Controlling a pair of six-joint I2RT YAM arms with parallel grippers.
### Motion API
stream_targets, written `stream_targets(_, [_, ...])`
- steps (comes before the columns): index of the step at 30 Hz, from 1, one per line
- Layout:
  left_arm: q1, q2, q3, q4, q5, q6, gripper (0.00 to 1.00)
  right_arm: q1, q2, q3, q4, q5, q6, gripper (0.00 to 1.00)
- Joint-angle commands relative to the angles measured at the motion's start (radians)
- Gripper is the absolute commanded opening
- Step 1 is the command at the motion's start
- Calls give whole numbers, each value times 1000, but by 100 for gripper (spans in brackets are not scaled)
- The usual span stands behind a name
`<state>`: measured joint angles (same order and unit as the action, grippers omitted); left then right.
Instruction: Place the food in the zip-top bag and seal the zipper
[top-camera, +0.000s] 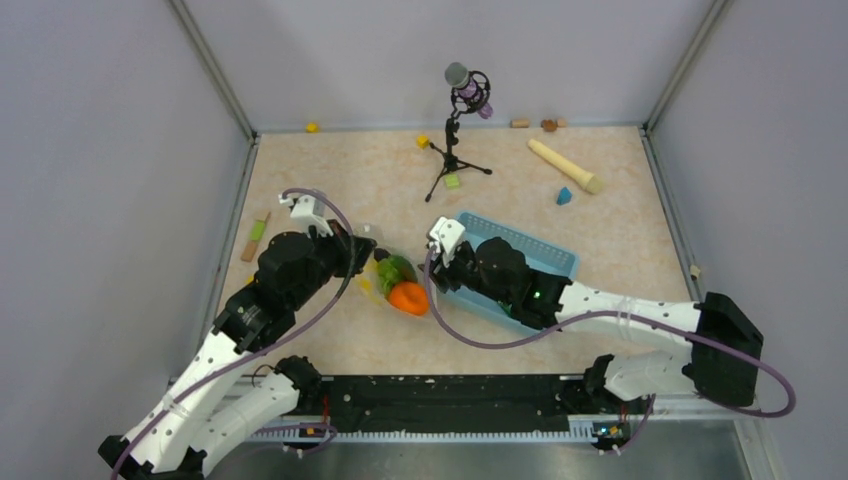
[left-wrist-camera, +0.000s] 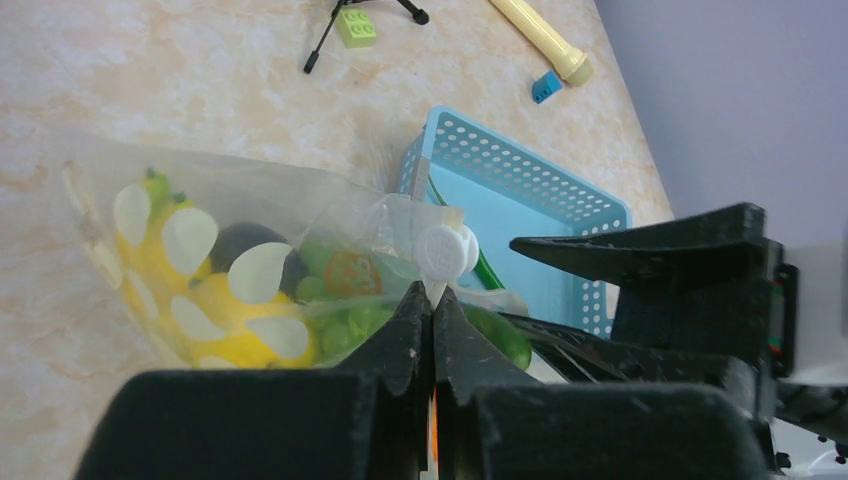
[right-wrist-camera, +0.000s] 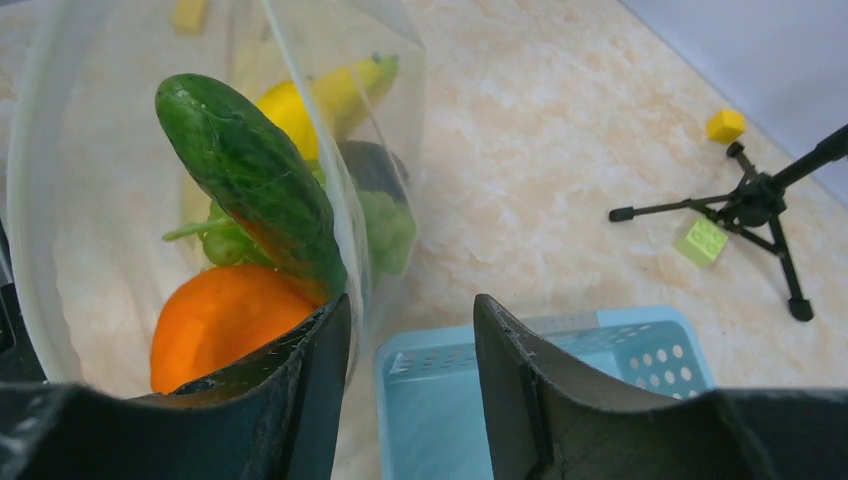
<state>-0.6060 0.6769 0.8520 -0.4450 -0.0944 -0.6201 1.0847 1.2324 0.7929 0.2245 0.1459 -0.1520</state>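
Observation:
The zip-top bag (top-camera: 385, 272) lies between my two grippers, its mouth facing the right one. Inside are an orange (right-wrist-camera: 215, 320), a green cucumber (right-wrist-camera: 255, 185), a yellow banana (right-wrist-camera: 335, 85), green grapes (right-wrist-camera: 392, 228) and a dark eggplant (right-wrist-camera: 375, 168). Through the dotted plastic I also see a yellow oval fruit (left-wrist-camera: 235, 335). My left gripper (left-wrist-camera: 432, 290) is shut on a white round tab (left-wrist-camera: 447, 252) at the bag's mouth. My right gripper (right-wrist-camera: 410, 300) stands open at the bag's mouth, with the clear bag wall against its left finger (right-wrist-camera: 320, 340).
The light blue basket (top-camera: 535, 258) sits under my right gripper (top-camera: 442, 262). A microphone tripod (top-camera: 455, 150) stands at the back. A beige cylinder (top-camera: 565, 165), a blue block (top-camera: 564, 195), a green block (top-camera: 452, 181) and a yellow block (top-camera: 422, 141) lie around it.

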Motion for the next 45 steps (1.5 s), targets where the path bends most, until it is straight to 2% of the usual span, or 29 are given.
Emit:
stream_targets(1, [-5,-31,-7,86,19,11,0,-52,65,32,61,-59,71,45])
stream_targets(4, [-5,-30,-1,78,21,11,0,-56,96,52,86,-128,82,43])
stream_targets(6, [-5,-25,2,80,22,14,0,-55,107,60,106,-142,94,29])
stream_targets(8, [-5,-16,4,75,9,16,0,-56,111,75,106,-173,106,6])
stream_targets(9, [-5,-11,7,70,-5,13,0,-56,111,84,98,-180,110,0])
stream_targets(13, [-5,16,34,36,-105,1,1,-57,108,164,2,-235,143,0])
stream_targets(18, [-3,34,84,-54,-326,-21,6,-57,168,345,-291,-364,228,0])
stream_targets(21, [-3,38,92,-56,-358,-13,10,-62,194,380,-335,-359,255,0])
stream_targets(25, [-2,68,127,-85,-394,1,19,-88,225,410,-360,-347,305,0])
stream_targets(28, [-3,105,168,-153,-443,-16,31,-124,253,431,-369,-348,364,0])
stream_targets(32, [-2,108,166,-184,-416,-34,54,-147,279,443,-354,-324,402,0])
stream_targets(37, [-2,56,113,-126,-336,-44,78,-146,291,461,-317,-325,386,0])
stream_targets(41, [-2,61,76,-46,-250,-44,82,-147,281,459,-277,-335,367,0])
stream_targets(45, [-1,140,91,-42,-261,-48,86,-147,269,449,-249,-358,354,0])
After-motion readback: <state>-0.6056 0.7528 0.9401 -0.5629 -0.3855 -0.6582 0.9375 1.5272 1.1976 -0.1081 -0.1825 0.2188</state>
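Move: The stretch of the bag's zip rim that the open right hand goes for lies about 1 cm ahead of it, 2 cm to its left and 4 cm below. The cucumber in the bag is some 7 cm left and 1 cm ahead, the orange 6 cm left and 5 cm back, the basket 18 cm right and 2 cm ahead. From the left hand, shut on the rim, the white slider sits about 3 cm ahead and 2 cm right, the right hand's stretch of rim 9 cm right and 3 cm back. The bag's right-hand rim is caught by the right fingers, which drop about 4 cm and shut on it; still shut, they carry it up and left some 5 cm, then forward and a little down, tipping about 30 degrees downward. Meanwhile the left hand swings left and forward, turning counter-clockwise, opens wide to let go of the rim, and eases slightly back right. ##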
